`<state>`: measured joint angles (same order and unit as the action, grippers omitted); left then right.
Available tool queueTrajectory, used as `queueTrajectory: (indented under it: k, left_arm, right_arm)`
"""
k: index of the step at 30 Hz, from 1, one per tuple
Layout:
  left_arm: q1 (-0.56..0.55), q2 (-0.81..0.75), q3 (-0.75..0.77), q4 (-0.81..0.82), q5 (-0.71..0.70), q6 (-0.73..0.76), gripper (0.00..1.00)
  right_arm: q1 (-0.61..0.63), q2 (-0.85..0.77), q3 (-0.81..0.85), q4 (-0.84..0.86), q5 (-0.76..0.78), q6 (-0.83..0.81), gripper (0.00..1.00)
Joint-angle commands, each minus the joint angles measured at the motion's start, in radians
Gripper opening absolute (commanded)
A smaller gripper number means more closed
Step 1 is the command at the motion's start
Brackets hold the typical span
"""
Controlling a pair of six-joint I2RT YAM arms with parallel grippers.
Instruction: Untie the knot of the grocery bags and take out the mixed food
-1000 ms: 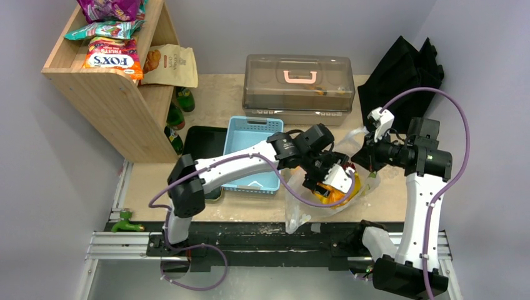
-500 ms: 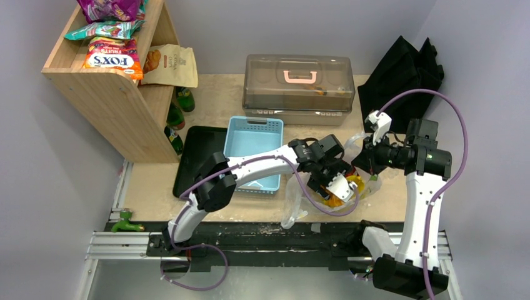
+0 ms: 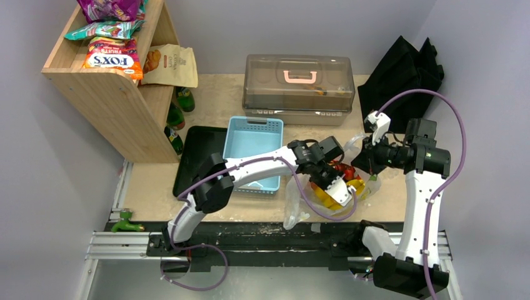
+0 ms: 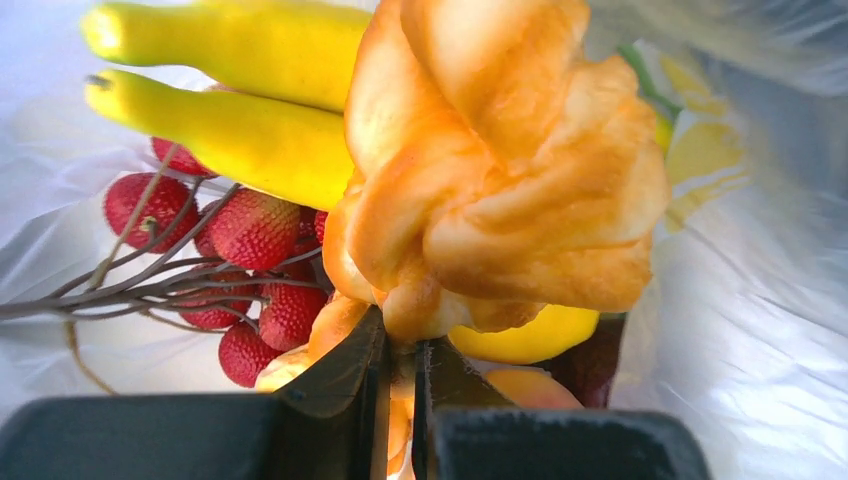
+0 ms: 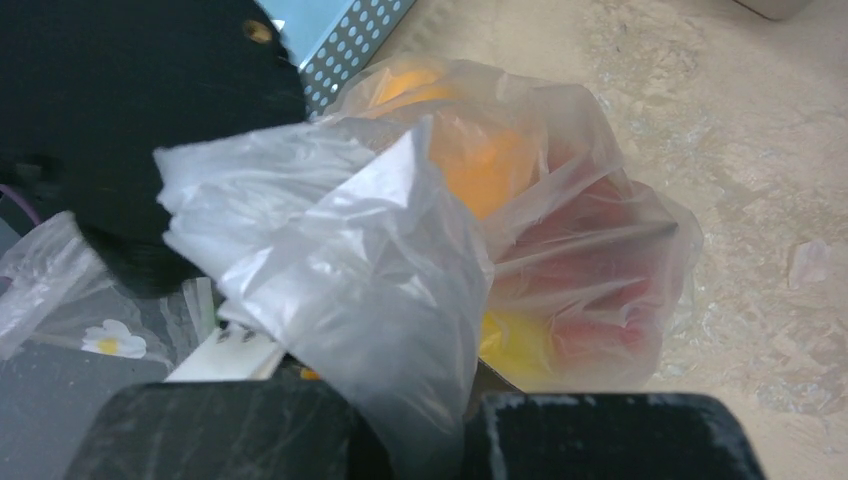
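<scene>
The clear grocery bag [image 3: 295, 211] lies at the table's front right with its mouth held up. My left gripper [image 3: 338, 188] reaches inside it. In the left wrist view it [image 4: 400, 360] is shut on the middle of the golden braided bread [image 4: 500, 180]. Beside the bread lie yellow bananas [image 4: 230, 120], small red fruits [image 4: 250, 230] and a lemon [image 4: 525, 335]. My right gripper [image 5: 420, 420] is shut on a flap of the bag [image 5: 340, 250], with orange, red and yellow food [image 5: 590, 270] showing through the plastic. The knot is out of view.
A blue basket [image 3: 255, 150] and a black tray [image 3: 197, 153] sit left of the bag. A clear lidded box [image 3: 299, 87] stands behind. A wooden shelf [image 3: 112, 94] with snack packs is at back left, and a black fabric bag [image 3: 403, 75] at back right.
My left arm stretched right and pushed deeper into the bag, and its gripper went from open to shut on the bread. My right gripper kept its hold on the plastic.
</scene>
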<state>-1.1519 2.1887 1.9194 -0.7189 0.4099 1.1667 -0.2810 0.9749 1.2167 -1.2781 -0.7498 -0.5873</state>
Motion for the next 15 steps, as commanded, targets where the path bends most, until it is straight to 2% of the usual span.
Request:
queueTrajectory:
  k: [1,8,11,15]
  left_arm:
    - [0.008,-0.197,-0.049,0.117,0.126,-0.158,0.00]
    - [0.063,-0.375,-0.134,0.275,0.228,-0.440,0.00]
    - [0.090,-0.436,-0.141,0.348,0.295,-0.628,0.00]
    - [0.127,-0.495,-0.110,0.453,0.389,-0.964,0.00]
  right_arm:
    - [0.000,-0.011,-0.011,0.054,-0.016,0.020,0.00]
    - [0.000,0.017,0.014,0.138,-0.027,0.103,0.00]
    - [0.000,0.014,0.001,0.174,-0.030,0.138,0.00]
    - [-0.001,0.011,-0.019,0.215,-0.031,0.167,0.00]
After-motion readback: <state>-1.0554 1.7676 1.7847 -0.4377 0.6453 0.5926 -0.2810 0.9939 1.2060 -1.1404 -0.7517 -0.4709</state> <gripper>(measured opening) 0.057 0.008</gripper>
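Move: The left hand is down in the opened bag with the bread already pinched. The blue basket it is bound for lies about 23 cm to its left and 8 cm farther out, a little lower. Under the hand, the lychees sit some 3 cm farther out and 2 cm right, the bananas about 2 cm nearer and 4 cm right. From the right hand, on the bag's rim, the basket is roughly 28 cm left, 7 cm farther out, 18 cm below. Still pinching the twisted bread by its end, the left hand pulls it fast, almost straight up out of the bag's mouth, about 21 cm, easing slightly left, while the wrist tips some 35 degrees so the fingers swing up to point mostly right. The right hand keeps its shut grip on the rim and drifts 2–3 cm forward. ##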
